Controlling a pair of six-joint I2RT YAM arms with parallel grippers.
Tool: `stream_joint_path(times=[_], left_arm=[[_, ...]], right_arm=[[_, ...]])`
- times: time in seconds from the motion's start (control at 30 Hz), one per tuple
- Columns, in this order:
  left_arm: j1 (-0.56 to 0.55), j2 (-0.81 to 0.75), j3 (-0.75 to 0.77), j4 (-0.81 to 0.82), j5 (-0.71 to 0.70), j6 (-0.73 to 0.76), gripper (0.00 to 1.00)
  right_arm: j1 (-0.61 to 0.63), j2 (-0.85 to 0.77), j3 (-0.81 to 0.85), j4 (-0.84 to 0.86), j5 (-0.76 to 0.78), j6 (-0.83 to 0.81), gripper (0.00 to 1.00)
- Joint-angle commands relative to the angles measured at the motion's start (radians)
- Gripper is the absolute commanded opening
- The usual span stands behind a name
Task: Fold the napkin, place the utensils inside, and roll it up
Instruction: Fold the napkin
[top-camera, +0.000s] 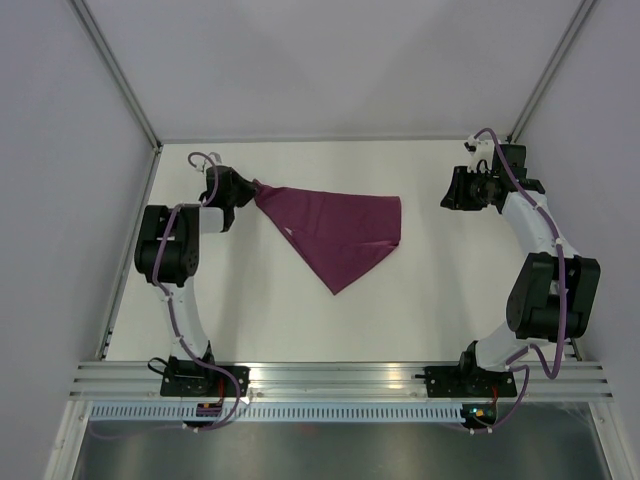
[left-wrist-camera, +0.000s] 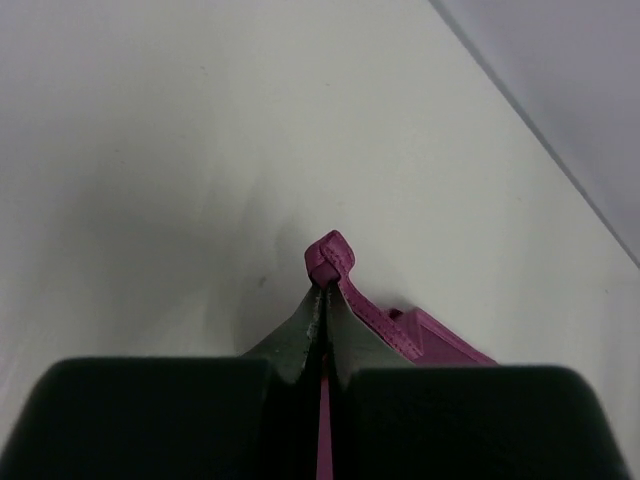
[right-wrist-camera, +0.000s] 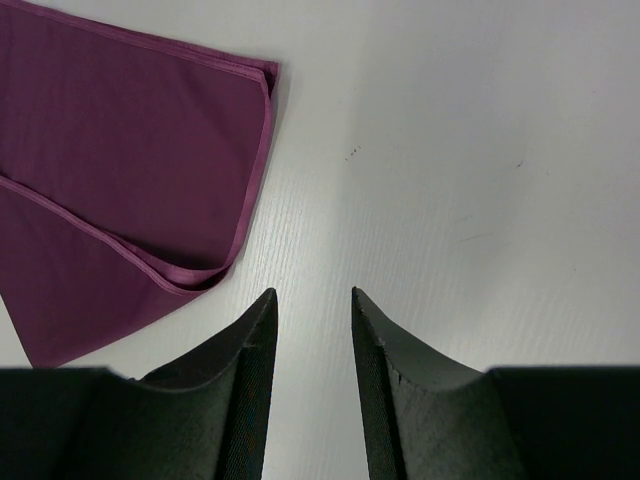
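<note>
The plum-purple napkin (top-camera: 338, 230) lies folded into a rough triangle on the white table, its left corner drawn up to a point. That corner (left-wrist-camera: 328, 255) is pinched in my left gripper (top-camera: 252, 190), which is shut on it, the hem poking out past the fingertips. My right gripper (right-wrist-camera: 312, 293) hangs open over bare table, to the right of the napkin's (right-wrist-camera: 120, 180) folded right edge, with nothing between its fingers. In the top view it (top-camera: 452, 190) sits at the far right. The utensils are out of view.
The white table (top-camera: 440, 300) is bounded by grey walls at the back and both sides. A metal rail (top-camera: 340, 378) with both arm bases runs along the near edge.
</note>
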Motion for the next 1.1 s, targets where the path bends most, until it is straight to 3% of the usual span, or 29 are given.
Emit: stream_joint_path(times=[0.0, 0.57, 0.7, 1.07], left_arm=[[0.003, -0.104, -0.075, 0.284, 0.107, 0.043, 0.02], [-0.02, -0.215, -0.431, 0.849, 0.486, -0.052, 0.02], [-0.061, -0.252, -0.472, 0.857, 0.534, -0.027, 0.02], [-0.225, -0.376, -0.545, 0.676, 0.466, 0.149, 0.02]], right_arm=[[-0.004, 0.001, 0.002, 0.001, 0.001, -0.01, 0.41], [-0.004, 0.015, 0.007, 0.003, 0.011, -0.012, 0.4], [-0.004, 0.017, 0.007, 0.0, 0.014, -0.013, 0.41], [-0.002, 0.021, 0.007, 0.0, 0.014, -0.012, 0.4]])
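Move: The napkin's left far corner is already pinched in the left fingers, and the way lies towards the bundle's near point, about 30 cm back from that hand, 24 cm right and 5 cm lower. The tip of the flap folded in earlier lies some 11 cm back and 11 cm right of the left hand; the napkin's right far corner is nearly level with it, 45 cm right. From the idle right hand, the near point is roughly 16 cm back, 30 cm left and 13 cm lower. The napkin's left corner stays pinched as the left hand lifts it, then carries it diagonally back and right over the napkin towards the near point: about 15 cm back, 14 cm right and 11 cm up, with most of the lift early. The wrist tips the fingers up by some 30 degrees and swings clockwise, the gripper staying shut. ##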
